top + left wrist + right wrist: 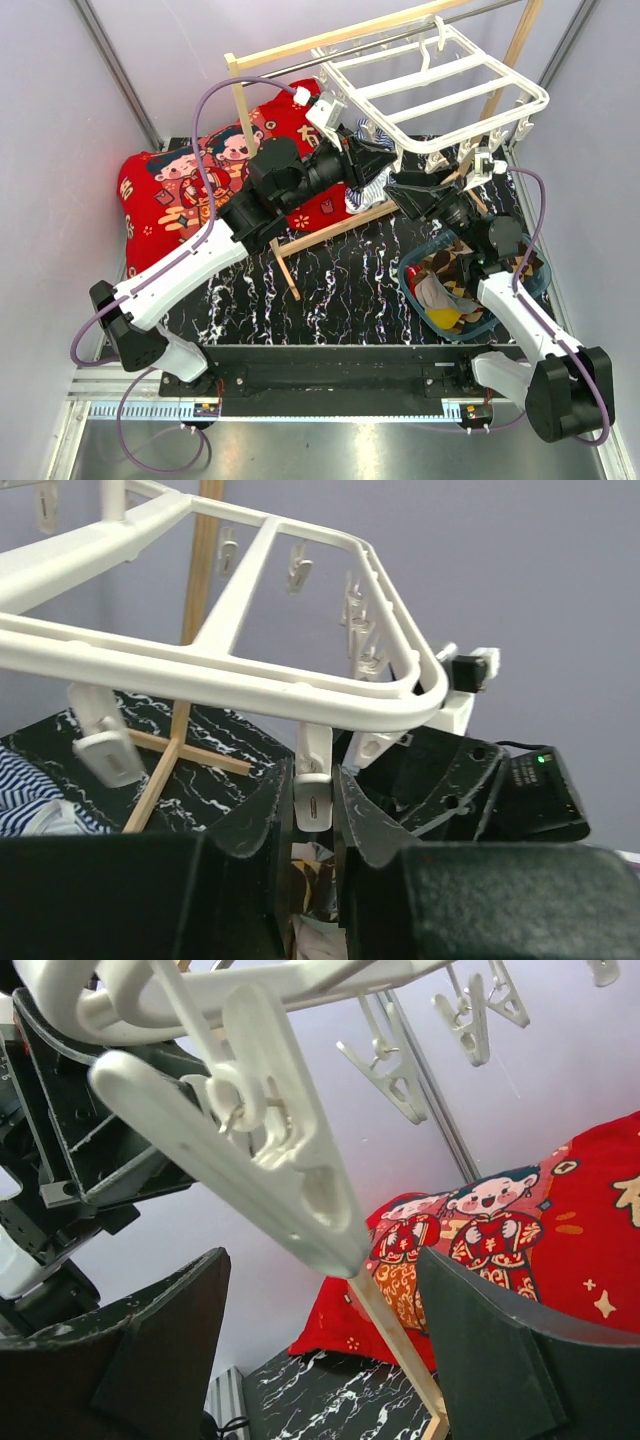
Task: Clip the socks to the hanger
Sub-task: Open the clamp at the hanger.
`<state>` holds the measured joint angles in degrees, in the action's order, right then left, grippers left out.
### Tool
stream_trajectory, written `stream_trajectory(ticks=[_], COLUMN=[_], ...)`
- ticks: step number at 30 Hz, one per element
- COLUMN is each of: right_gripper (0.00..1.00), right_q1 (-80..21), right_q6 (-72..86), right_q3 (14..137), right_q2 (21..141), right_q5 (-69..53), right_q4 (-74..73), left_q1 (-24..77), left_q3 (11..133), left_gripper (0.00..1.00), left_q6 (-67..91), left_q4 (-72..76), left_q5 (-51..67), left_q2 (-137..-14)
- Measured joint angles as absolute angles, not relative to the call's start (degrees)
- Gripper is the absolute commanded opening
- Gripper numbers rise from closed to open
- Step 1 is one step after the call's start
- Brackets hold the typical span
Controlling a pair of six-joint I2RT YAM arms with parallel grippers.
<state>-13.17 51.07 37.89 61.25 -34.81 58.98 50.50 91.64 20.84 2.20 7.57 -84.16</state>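
Observation:
The white grid hanger (440, 85) hangs at the back right, with clip pegs dangling from its rim. My left gripper (313, 780) is shut on one peg (313, 802) under the hanger's near bar (250, 685). A bit of checkered sock (305, 880) shows in the gap below that peg; I cannot tell whether the peg holds it. More socks (447, 295) lie in the basket. My right gripper (325, 1290) stands open just under another peg (250, 1160), with nothing between its fingers. In the top view both grippers meet below the hanger's front edge, left (385, 158) and right (415, 190).
A blue basket (410, 285) sits at the right by my right arm. A red printed cushion (165, 190) lies at the back left. A light wooden rack (330, 230) crosses the black marbled table, with a blue-and-white striped cloth (362, 197) beside it.

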Motion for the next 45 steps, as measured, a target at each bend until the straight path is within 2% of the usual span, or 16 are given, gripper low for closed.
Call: stream_trajectory(ticks=[13,27,30,31,35,36,37,38,43,45], right_gripper=[0.73,0.44,0.32,0.25,0.09,0.07,0.05,0.02,0.0,0.0], right_q1=[-12.1,-12.0,-12.0,-11.9,-11.8,-11.8,-11.8,-11.8,-11.8,-11.8], right_q6=[52.4,53.9,54.1,54.0,53.5,53.2,52.7,52.1,47.0,45.0], right_q3=[41.6,42.9,42.9,42.9,42.9,42.9,43.0,43.1,44.9,45.3], right_q2=[61.8,62.4,62.5,62.6,62.9,63.0,63.0,63.0,63.0,62.9], right_q5=[-36.6,-37.3,-37.3,-37.3,-37.8,-37.9,-38.1,-38.3,-38.7,-38.7], right_q4=[61.9,63.3,63.4,63.4,63.2,63.1,62.9,62.6,57.5,55.7], left_q1=[50.1,49.8,49.7,49.7,49.5,49.5,49.5,49.4,49.3,49.3], left_q3=[91.6,90.5,89.8,89.6,89.5,89.5,89.5,89.5,89.5,89.5], left_gripper=[0.02,0.02,0.04,0.05,0.18,0.23,0.32,0.35,0.54,0.58], left_q6=[21.5,21.7,21.7,21.9,22.4,22.5,22.5,22.6,22.7,22.9], left_q4=[4.2,5.6,5.7,5.8,6.2,6.1,6.1,5.9,5.2,3.8], left_q5=[11.9,12.7,12.7,12.9,13.0,13.0,13.0,13.0,11.2,10.0], left_q2=[-84.5,-84.6,-84.6,-84.6,-84.6,-84.6,-84.6,-84.6,-84.6,-84.6])
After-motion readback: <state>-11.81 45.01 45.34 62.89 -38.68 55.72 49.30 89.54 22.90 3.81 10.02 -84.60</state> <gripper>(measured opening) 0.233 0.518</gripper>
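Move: The right hand, open, has its clamp, the first on the hanger's near rail, about 5 cm above, 2 cm back and 2 cm to its right. The hanger's near corner is roughly 8 cm up, 2 cm back and 2 cm left. From the left hand, which already pinches the end clamp of the left rail, the right hand's clamp is about 6 cm to the right, 1 cm back and 1 cm up; the next left-rail clamp stands some 6 cm ahead, 6 cm left and 1 cm higher. The right fingers close on the near-rail clamp beside the hanger's corner and pinch it from below, after the hand rises about 4 cm and tips up slightly; it then eases forward and down a little, keeping hold. Only afterwards do the left fingers, until then holding nearly still, open about a third of their range and let go of their clamp, that hand sinking about 1 cm. ##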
